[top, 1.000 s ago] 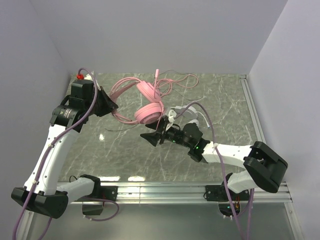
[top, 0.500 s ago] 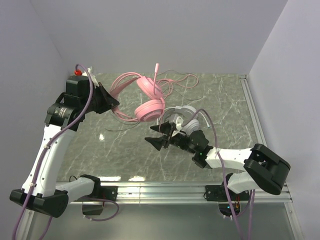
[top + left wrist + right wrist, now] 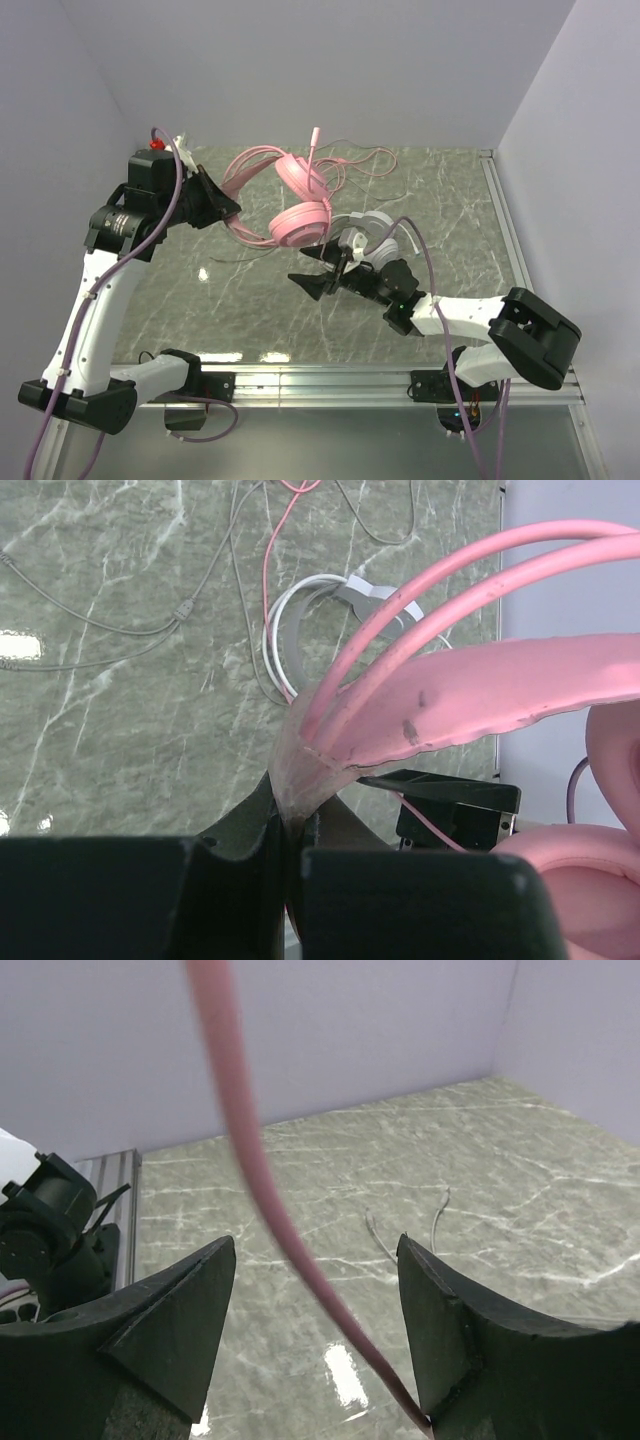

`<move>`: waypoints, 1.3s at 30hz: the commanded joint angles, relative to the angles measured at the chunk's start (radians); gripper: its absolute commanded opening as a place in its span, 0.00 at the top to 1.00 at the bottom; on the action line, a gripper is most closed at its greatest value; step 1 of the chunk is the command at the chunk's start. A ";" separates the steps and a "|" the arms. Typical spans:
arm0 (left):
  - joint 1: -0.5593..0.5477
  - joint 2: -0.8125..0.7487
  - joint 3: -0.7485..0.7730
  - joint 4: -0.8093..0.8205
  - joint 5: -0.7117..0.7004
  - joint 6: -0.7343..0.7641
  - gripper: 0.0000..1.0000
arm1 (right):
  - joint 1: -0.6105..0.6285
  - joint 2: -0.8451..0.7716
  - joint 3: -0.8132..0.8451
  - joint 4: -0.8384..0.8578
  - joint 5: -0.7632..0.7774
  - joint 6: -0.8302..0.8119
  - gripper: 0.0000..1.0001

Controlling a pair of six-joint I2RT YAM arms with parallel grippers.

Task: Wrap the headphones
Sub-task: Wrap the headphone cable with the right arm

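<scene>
The pink headphones (image 3: 300, 220) hang above the table. My left gripper (image 3: 228, 207) is shut on their headband (image 3: 480, 695), pinching its padded strip where it narrows (image 3: 290, 820). Their thin pink cable (image 3: 270, 1210) runs loose between the fingers of my open right gripper (image 3: 315, 1260) and touches the right finger low down. In the top view the right gripper (image 3: 318, 268) hovers just below the pink ear cups. The white headphones (image 3: 375, 222) lie on the table behind the right wrist, and the left wrist view shows their band (image 3: 300, 600).
Loops of pink cable (image 3: 350, 160) lie at the back of the marble table (image 3: 450, 200). A thin pale cable (image 3: 100, 620) trails across the table to the left. Walls close in the left, back and right sides.
The left arm has lifted the pink headphones higher. The right gripper has shifted a little right, uncovering more of the white headphones.
</scene>
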 commanded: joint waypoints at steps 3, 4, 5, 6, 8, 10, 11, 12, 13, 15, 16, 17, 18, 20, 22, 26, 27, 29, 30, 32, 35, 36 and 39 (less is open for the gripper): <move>-0.004 -0.013 0.070 0.049 0.054 -0.064 1.00 | 0.007 0.003 0.067 0.022 -0.006 -0.048 0.28; -0.004 -0.011 0.070 0.049 0.053 -0.066 1.00 | 0.007 0.003 0.071 0.017 -0.009 -0.051 0.28; -0.004 -0.011 0.071 0.047 0.056 -0.064 1.00 | 0.007 0.001 0.080 0.012 -0.011 -0.059 0.28; -0.004 -0.011 0.073 0.047 0.059 -0.067 1.00 | 0.009 0.001 0.087 -0.001 -0.011 -0.064 0.28; -0.004 -0.010 0.071 0.046 0.065 -0.066 1.00 | 0.007 0.003 0.105 -0.014 -0.019 -0.079 0.28; -0.004 -0.008 0.073 0.044 0.073 -0.067 1.00 | 0.009 0.010 0.110 -0.020 -0.014 -0.082 0.28; -0.004 -0.005 0.074 0.043 0.074 -0.066 1.00 | 0.009 0.015 0.107 -0.006 -0.011 -0.081 0.28; -0.004 -0.005 0.076 0.041 0.073 -0.064 1.00 | 0.007 0.017 0.107 -0.006 -0.011 -0.081 0.28; -0.004 -0.002 0.079 0.037 0.070 -0.063 1.00 | 0.009 0.017 0.108 -0.008 -0.011 -0.081 0.31; -0.004 0.000 0.084 0.032 0.057 -0.058 1.00 | 0.009 0.021 0.117 -0.026 -0.025 -0.081 0.42; -0.004 0.001 0.085 0.032 0.057 -0.057 1.00 | 0.009 0.021 0.119 -0.028 -0.029 -0.081 0.45; -0.004 0.001 0.081 0.035 0.059 -0.057 1.00 | 0.009 0.023 0.120 -0.028 -0.038 -0.081 0.47; -0.004 0.001 0.076 0.038 0.063 -0.058 1.00 | 0.009 0.026 0.122 -0.029 -0.043 -0.081 0.48; -0.004 0.003 0.067 0.047 0.079 -0.061 1.00 | 0.009 0.026 0.126 -0.037 -0.051 -0.081 0.56; -0.004 0.006 0.067 0.046 0.073 -0.060 1.00 | 0.010 0.024 0.130 -0.041 -0.054 -0.079 0.68; -0.004 0.009 0.067 0.052 0.085 -0.064 1.00 | 0.007 0.026 0.128 -0.046 -0.077 -0.070 0.88; -0.004 0.009 0.065 0.053 0.089 -0.066 1.00 | 0.009 0.026 0.125 -0.044 -0.078 -0.067 0.92; -0.004 0.007 0.061 0.057 0.097 -0.067 1.00 | 0.009 0.023 0.119 -0.037 -0.083 -0.055 1.00; -0.004 0.007 0.062 0.057 0.097 -0.067 1.00 | 0.009 0.020 0.116 -0.037 -0.083 -0.048 1.00; -0.004 0.004 0.061 0.057 0.094 -0.064 1.00 | 0.009 0.012 0.119 -0.049 -0.111 -0.027 1.00; -0.004 -0.003 0.041 0.069 0.093 -0.066 1.00 | 0.010 0.003 0.125 -0.080 -0.170 0.010 1.00; -0.004 -0.006 0.032 0.084 0.094 -0.067 1.00 | 0.010 0.000 0.123 -0.081 -0.184 0.027 1.00; -0.004 -0.014 -0.020 0.119 0.119 -0.081 1.00 | 0.027 -0.010 0.114 -0.099 -0.210 0.042 1.00</move>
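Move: The headphone cable hangs down between the right hand's open fingers, about 2 cm to the right of the point midway between the pads, level with it fore and aft. It comes from the near pink ear cup, some 6 cm ahead and 8 cm higher; the white headphones lie about 14 cm ahead, 11 cm right and 22 cm below. From the left hand, the cable is roughly 7 cm back, 15 cm right and 9 cm lower. The right fingers close from wide open to fully shut on the hanging cable, pinching it close to their roots. The hand first lifts about 2 cm while easing left, sinks a little as the fingers shut, then draws back about 2 cm towards the base, turning some 10 degrees counter-clockwise. The left hand stays put, still gripping the pink headband. ##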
